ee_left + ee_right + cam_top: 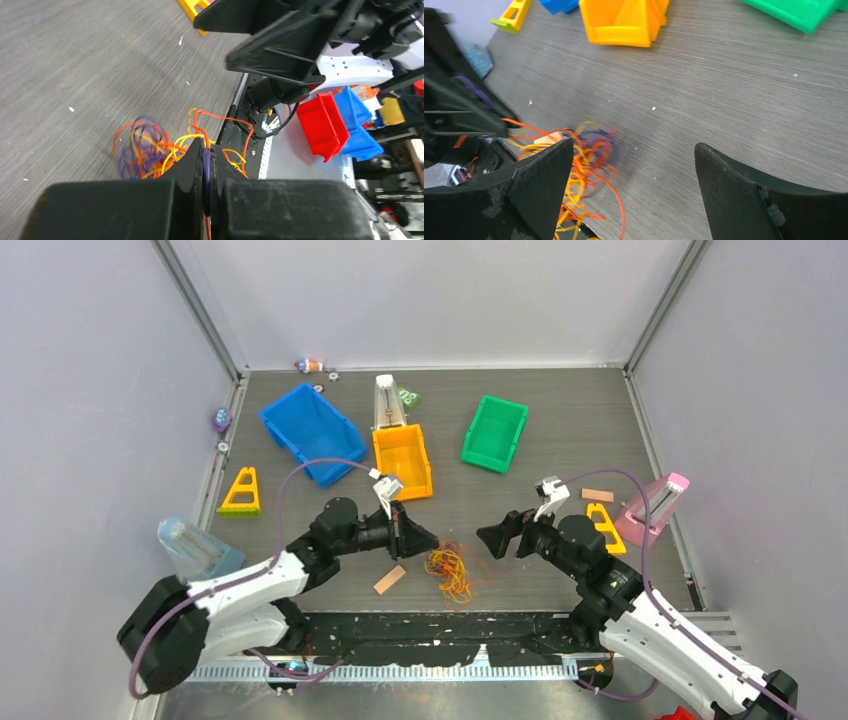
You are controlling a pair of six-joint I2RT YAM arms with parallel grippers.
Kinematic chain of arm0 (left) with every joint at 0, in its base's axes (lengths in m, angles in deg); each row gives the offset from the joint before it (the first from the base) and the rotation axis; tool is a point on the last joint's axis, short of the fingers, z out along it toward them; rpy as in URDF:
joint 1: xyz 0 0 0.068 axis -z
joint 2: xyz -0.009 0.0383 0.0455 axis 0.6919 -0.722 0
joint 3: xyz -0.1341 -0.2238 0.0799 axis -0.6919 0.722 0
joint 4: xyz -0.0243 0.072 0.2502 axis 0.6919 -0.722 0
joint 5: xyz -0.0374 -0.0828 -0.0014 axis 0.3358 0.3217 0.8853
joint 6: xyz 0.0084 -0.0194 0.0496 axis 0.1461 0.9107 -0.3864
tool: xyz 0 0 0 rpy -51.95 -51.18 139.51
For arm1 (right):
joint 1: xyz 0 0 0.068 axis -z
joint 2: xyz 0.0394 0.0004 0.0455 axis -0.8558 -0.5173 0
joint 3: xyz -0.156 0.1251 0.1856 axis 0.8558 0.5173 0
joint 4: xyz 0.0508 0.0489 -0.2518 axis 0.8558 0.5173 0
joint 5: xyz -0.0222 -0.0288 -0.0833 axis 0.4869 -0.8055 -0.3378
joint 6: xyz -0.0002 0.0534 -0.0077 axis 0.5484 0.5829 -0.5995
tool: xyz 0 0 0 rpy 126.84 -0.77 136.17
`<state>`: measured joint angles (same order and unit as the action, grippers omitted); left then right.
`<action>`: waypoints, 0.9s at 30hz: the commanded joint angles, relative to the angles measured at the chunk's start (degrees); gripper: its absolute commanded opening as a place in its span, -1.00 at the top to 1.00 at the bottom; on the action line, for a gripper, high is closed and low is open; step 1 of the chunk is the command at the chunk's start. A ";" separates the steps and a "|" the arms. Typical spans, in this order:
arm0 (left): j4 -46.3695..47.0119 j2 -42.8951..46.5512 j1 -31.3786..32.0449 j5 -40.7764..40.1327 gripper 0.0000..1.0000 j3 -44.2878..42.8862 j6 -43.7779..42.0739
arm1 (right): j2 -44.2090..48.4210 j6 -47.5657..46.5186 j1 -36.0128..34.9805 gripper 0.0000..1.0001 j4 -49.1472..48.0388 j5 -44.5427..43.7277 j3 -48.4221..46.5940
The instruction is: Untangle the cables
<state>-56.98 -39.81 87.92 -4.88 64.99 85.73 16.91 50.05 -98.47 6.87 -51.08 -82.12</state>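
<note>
The cables (pixel 449 570) hang as a small tangle of orange, yellow and purple loops over the grey table, near its front edge between the two arms. My left gripper (pixel 432 541) is just left of the tangle. In the left wrist view it (pixel 212 147) is shut on a purple strand (pixel 206 170) and an orange one, with the rest of the cables (pixel 145 150) spread beyond its tips. My right gripper (pixel 485 537) hovers right of the tangle. Its jaws (pixel 634 150) stand wide open with only bare table between them, and the cables (pixel 584 160) hang by its left finger.
A blue bin (pixel 308 430), an orange bin (pixel 402 462) and a green bin (pixel 495 433) stand at the back. Yellow triangular frames sit at the left (pixel 241 492) and the right (pixel 603 527). A tan block (pixel 389 580) lies left of the tangle, and a pink holder (pixel 655 508) stands far right.
</note>
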 commanded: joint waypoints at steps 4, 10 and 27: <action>8.45 -13.92 -0.24 -1.25 1.00 -1.46 3.89 | -5.24 -3.31 -0.02 -0.91 -1.93 7.84 -1.65; 1.81 -19.31 -0.28 -2.92 1.00 -3.24 0.82 | -19.10 -3.54 -0.14 -0.91 -4.34 15.69 -1.71; -12.02 -11.89 -0.28 -8.53 -0.31 -2.79 -3.27 | -39.20 0.80 -8.37 -0.29 -20.30 11.97 -3.82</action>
<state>-65.75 -53.86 87.90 -9.98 63.27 82.24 -19.26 48.62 -105.29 -6.44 -34.62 -83.82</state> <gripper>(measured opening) 0.433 0.693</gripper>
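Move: The cable tangle hangs by a purple strand from the left hand's shut fingers, its middle some 10 cm below them, about 3 cm to the right and 2 cm back. From the open, empty right hand, the tangle is roughly 8 cm left, 4 cm back and 8 cm down. The wooden block lies about 9 cm left of the left hand and 1 cm back, the yellow bin some 20 cm ahead and 7 cm left, both around 14 cm below. Downward, quickly, the left hand lowers the hanging tangle about 10 cm, its fingertips tipping down, then stays low and spreads its fingers to let go of the purple strand. The right hand sinks about as far while reaching left and somewhat back to the pile's right side, tips down and swings counter-clockwise some 20 degrees, its wide-open fingers starting to narrow around loose strands. ##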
